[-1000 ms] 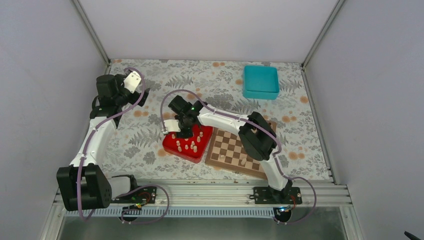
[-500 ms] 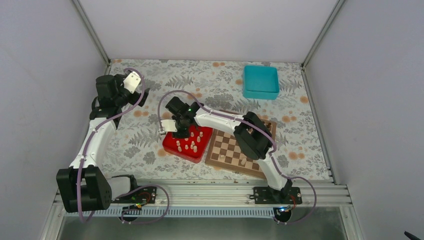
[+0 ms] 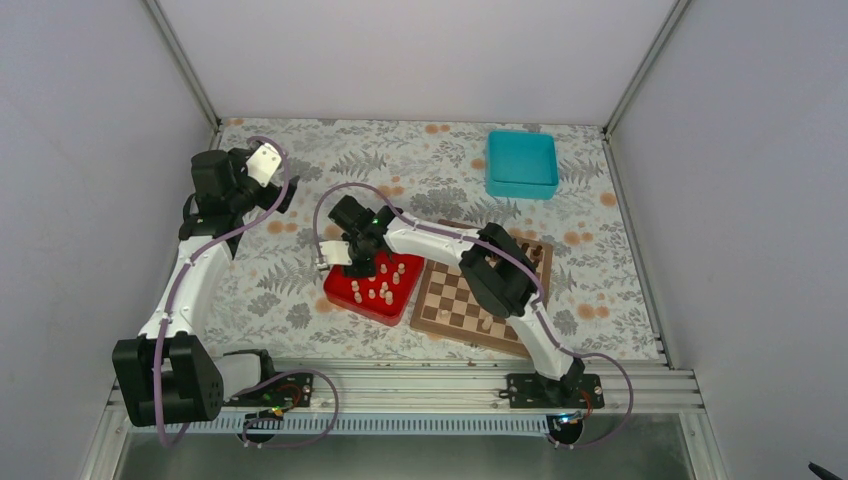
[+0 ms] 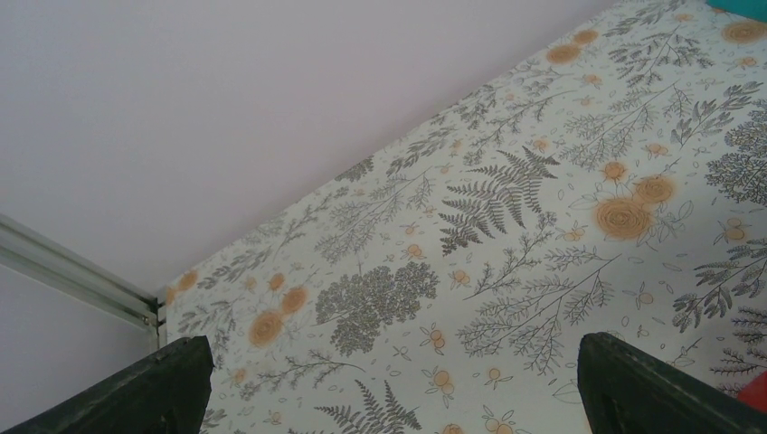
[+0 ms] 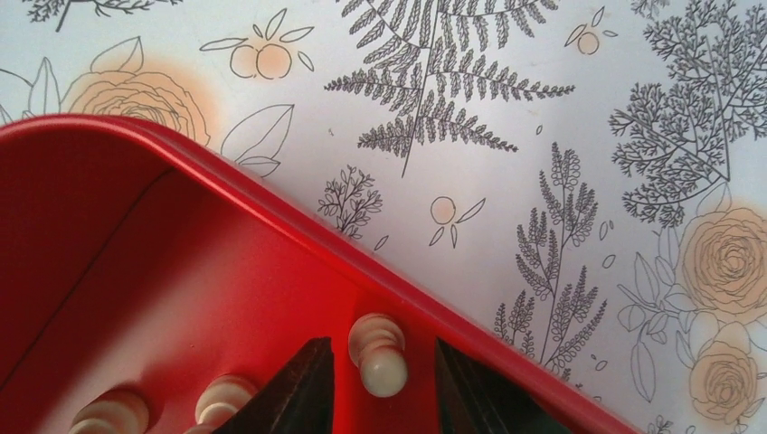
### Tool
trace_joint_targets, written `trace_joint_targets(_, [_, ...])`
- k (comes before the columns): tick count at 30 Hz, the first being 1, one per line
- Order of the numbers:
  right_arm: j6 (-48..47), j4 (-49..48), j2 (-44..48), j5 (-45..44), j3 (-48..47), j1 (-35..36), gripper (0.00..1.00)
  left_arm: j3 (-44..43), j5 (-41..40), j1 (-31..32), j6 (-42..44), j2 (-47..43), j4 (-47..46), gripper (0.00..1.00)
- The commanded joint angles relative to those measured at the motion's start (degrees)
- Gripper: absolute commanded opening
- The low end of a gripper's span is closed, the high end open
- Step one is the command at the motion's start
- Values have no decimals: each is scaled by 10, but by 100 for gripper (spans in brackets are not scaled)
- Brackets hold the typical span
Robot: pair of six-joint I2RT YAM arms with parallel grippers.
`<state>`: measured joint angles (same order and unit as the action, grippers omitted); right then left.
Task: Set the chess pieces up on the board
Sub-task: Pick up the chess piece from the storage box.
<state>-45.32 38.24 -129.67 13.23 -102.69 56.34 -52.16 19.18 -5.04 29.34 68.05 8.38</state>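
Several pale chess pieces (image 3: 380, 290) stand in a red tray (image 3: 343, 296) left of the board (image 3: 452, 300). My right gripper (image 3: 362, 268) hangs low inside the tray's far left part. In the right wrist view its dark fingers (image 5: 303, 389) straddle one cream pawn (image 5: 381, 366) beside the tray's rim (image 5: 271, 194), with a small gap on each side, so the right gripper (image 5: 382, 351) is open around it. More pale pieces (image 5: 118, 411) show at the bottom left. My left gripper (image 3: 270, 172) is far left, raised, open (image 4: 398, 398) and empty over the flowered cloth.
A teal box (image 3: 522, 163) sits at the back right. A pale piece (image 3: 487, 322) stands near the board's front edge, and a few pieces (image 3: 535, 250) at its far corner. White walls close in the sides and back.
My right gripper has slid a little left and down within the red tray. The left arm has not moved.
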Motion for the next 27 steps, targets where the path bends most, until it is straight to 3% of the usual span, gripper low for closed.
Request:
trace_joint_targets(1, [7,-7,-7,14,-13,7,29,7,17,-3,-2,-11,-15,100])
trace_joint_targets(5, [7,-7,-9,13,-14,7,21,7,18,-3,-1,-11,-15,100])
trace_joint_targets(11, [5,5,-17,18,-20,8,20,8,21,-3,-1,-12,-14,100])
trace_joint_targets(22, [6,16,-15,25,-27,8,5,8,21,-3,-3,-17,-16,100])
trace_joint_targets(27, [8,31,26,26,-25,8,4,5,19,-3,-5,-17,-15,100])
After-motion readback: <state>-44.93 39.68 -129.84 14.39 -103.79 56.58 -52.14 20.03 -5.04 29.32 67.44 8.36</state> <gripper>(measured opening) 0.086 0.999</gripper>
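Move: The white chess piece is already between the right hand's parted fingers, its middle about 1 cm below the hand point, and stands close to the storage box's left wall. Of the other white pieces, one stands roughly 4 cm back and 2 cm to the right, a second 6 cm back and 3 cm to the right, a third about 1 cm back and 6 cm to the right, all some 1 cm below. From the left hand, the gripped-for piece lies about 14 cm back, 18 cm right and 22 cm below. The right hand stays almost in place down inside the box, fingers still aimed down and slanting to the left, and closes its part-open fingers from about a third open to nearly shut, so that they pinch the white piece's head from its near and far sides. As the grip comes to a stop on the head, the hand only eases about half a centimetre back towards the base, with barely any rise and no real turn of the wrist. ##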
